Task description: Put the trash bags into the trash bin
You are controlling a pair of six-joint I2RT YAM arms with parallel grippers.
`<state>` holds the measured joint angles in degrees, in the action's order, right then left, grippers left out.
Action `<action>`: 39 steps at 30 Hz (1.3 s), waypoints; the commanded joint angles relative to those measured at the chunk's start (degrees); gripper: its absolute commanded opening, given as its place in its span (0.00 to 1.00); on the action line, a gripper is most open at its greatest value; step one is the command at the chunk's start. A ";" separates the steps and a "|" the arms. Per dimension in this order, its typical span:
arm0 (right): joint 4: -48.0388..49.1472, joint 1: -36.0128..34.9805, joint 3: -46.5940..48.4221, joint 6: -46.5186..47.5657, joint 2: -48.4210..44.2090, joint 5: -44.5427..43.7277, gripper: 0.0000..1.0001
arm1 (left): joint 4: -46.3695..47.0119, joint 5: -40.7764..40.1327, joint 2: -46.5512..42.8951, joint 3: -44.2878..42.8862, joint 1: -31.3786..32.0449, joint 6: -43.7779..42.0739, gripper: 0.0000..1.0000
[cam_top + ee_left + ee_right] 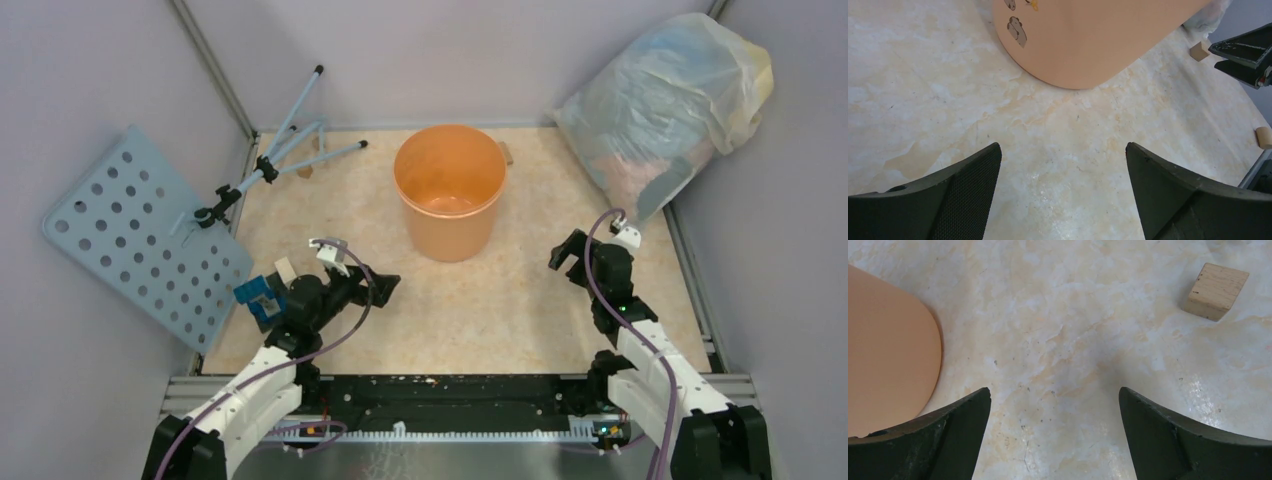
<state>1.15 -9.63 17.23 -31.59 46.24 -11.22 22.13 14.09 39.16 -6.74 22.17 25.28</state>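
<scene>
The trash bin is a round orange bucket standing upright at the middle back of the table, and its inside shows only orange. No trash bags show in the bin. My left gripper hovers open to the bin's front left, with only bare tabletop between its fingers. The bin's wall fills the top of the left wrist view. My right gripper stands open to the bin's right, nothing between its fingers. The bin's side shows at the left in the right wrist view.
A big translucent stuffed bag leans in the back right corner. A perforated blue-grey panel and a light blue tripod lie at the left. A small wooden cube sits near my right gripper. A small wooden cylinder lies nearby.
</scene>
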 commanded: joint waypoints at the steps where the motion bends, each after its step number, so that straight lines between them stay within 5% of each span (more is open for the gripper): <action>1: 2.47 -0.04 -0.49 0.40 -0.01 0.31 0.98 | 2.59 2.33 0.42 -1.65 0.02 -1.58 0.99; 9: 2.05 -0.05 -0.01 1.21 -0.79 1.09 0.99 | 8.64 13.14 2.79 -0.49 0.14 -3.70 0.99; 17: -2.59 -0.11 4.86 3.72 -3.29 7.76 0.97 | 10.92 14.37 4.37 -0.17 1.52 -3.82 0.99; 23: -9.35 -0.10 12.99 5.68 -3.78 8.65 0.95 | 11.45 12.17 4.77 -0.23 4.92 -4.04 0.99; 30: -19.45 0.30 29.94 8.35 1.28 -0.06 0.95 | 15.00 2.47 6.40 0.09 12.60 2.66 0.99; 39: -20.24 0.52 39.60 7.52 6.58 2.94 0.94 | 27.33 -9.28 25.87 -8.67 25.35 5.99 0.99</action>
<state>-17.19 -9.32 53.71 -24.08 51.79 -8.91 39.59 10.22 57.84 -9.08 44.64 29.43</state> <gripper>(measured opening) 0.946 0.987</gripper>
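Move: The trash bag's middle stands some 22 cm ahead of the empty right hand, 14 cm to its right and about 10 cm above it. A small wood block lies on the table about 5 cm ahead, 7 cm right and 11 cm below that hand; the bin is some 32 cm to its left and 9 cm ahead. From the empty left hand the bag is about 62 cm right and 28 cm ahead, the bin 16 cm ahead and 16 cm right. The right hand, wide open and empty, rises steeply about 20 cm, picking up speed after a slow start and easing off at the top, while it edges some 4 cm forward towards the trash bag and its fingers tip up about 10 degrees, touching nothing. Meanwhile the open left hand sweeps about 10 cm to the right and 5 cm back across the near side of the bin, its fingers swinging clockwise by nearly 20 degrees; it climbs slightly, then dips back at the end. ##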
